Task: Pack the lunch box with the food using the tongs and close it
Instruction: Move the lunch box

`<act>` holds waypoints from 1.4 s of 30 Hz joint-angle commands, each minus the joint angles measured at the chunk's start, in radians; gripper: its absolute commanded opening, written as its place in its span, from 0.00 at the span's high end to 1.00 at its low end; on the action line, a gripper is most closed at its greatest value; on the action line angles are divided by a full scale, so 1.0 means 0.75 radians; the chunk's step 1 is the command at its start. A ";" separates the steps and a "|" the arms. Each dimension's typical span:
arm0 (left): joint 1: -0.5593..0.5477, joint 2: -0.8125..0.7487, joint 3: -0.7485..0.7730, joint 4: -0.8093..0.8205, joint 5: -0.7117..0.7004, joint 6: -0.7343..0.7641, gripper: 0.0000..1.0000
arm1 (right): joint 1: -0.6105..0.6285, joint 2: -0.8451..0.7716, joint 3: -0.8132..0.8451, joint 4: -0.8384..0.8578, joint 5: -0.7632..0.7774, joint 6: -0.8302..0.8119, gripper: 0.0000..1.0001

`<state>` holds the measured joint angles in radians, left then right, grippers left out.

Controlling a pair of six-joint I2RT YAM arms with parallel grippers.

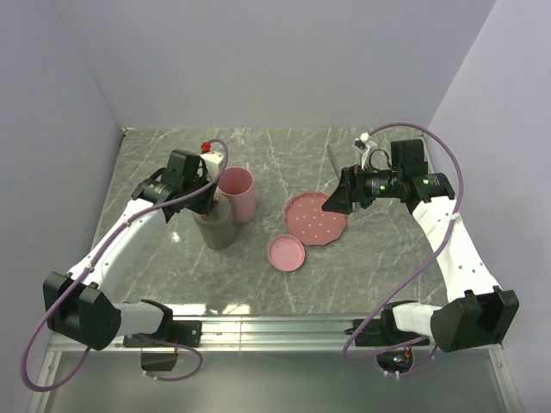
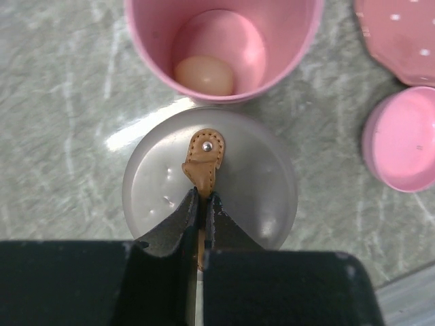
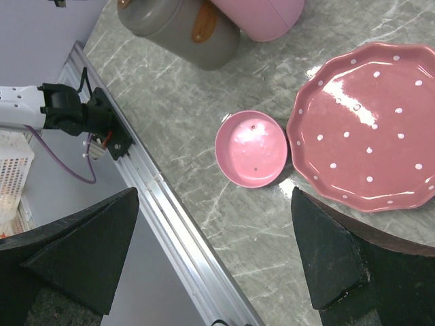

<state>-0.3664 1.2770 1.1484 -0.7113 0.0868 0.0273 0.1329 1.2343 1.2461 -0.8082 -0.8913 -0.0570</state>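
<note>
A pale cream egg-shaped piece of food [image 2: 204, 75] lies at the bottom of the open pink cup [image 2: 221, 41], which stands on the table. Right beside the cup is the grey round lunch box [image 2: 211, 187], its domed lid bearing a tan leather tab [image 2: 204, 159]. My left gripper [image 2: 202, 195] is shut on that tab from above. The right gripper [image 3: 215, 192] hangs wide open with nothing in it, above the table beside the pink speckled plate [image 3: 370, 136], which is bare. A slim grey strip that looks like the tongs [image 1: 332, 165] lies behind the plate.
A small pink round lid [image 3: 253, 148] lies hollow side up between the plate and the grey lunch box [image 1: 219, 228]. The metal rail [image 3: 177, 231] runs along the table's near edge. White walls close in the back and both sides.
</note>
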 commanded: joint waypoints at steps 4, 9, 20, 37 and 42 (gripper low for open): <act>0.077 -0.017 -0.030 -0.142 -0.242 0.074 1.00 | -0.005 -0.016 -0.007 0.034 -0.024 -0.006 0.00; 0.145 -0.023 -0.014 -0.162 -0.314 0.125 1.00 | -0.003 -0.014 -0.005 0.032 -0.022 -0.012 0.00; 0.615 0.073 -0.030 -0.168 -0.216 0.305 1.00 | -0.005 -0.022 -0.021 0.034 -0.020 -0.026 0.00; 0.771 0.089 0.138 -0.268 -0.046 0.356 0.56 | -0.005 -0.024 -0.023 0.041 -0.018 -0.018 0.00; 0.773 0.083 0.221 -0.309 -0.030 0.358 0.38 | -0.003 -0.018 -0.013 0.012 0.010 -0.059 0.00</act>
<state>0.2092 1.3396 1.2602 -0.8650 0.0402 0.2813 0.1329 1.2343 1.2205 -0.8024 -0.8970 -0.0700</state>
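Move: The left fingers already pinch the brown lid strap, with the lunch box's middle about 8 cm straight below. Its destination, the clear table, is some 20 cm left, 3 cm ahead and 15 cm down. The pink cup stands about 9 cm ahead, 7 cm right and 9 cm down; the small pink bowl is about 21 cm right, 3 cm back and 15 cm down. From the right hand, the lunch box is about 36 cm left, 3 cm ahead and 16 cm below. Keep the left gripper shut on the lid strap and slide the lunch box about 20 cm left, away from the pink cup and slightly forward, at constant height. Turn the wrist some 25 degrees counter-clockwise on the way. Once stopped, open the fingers past halfway to let go of the strap, easing the hand back a little. ##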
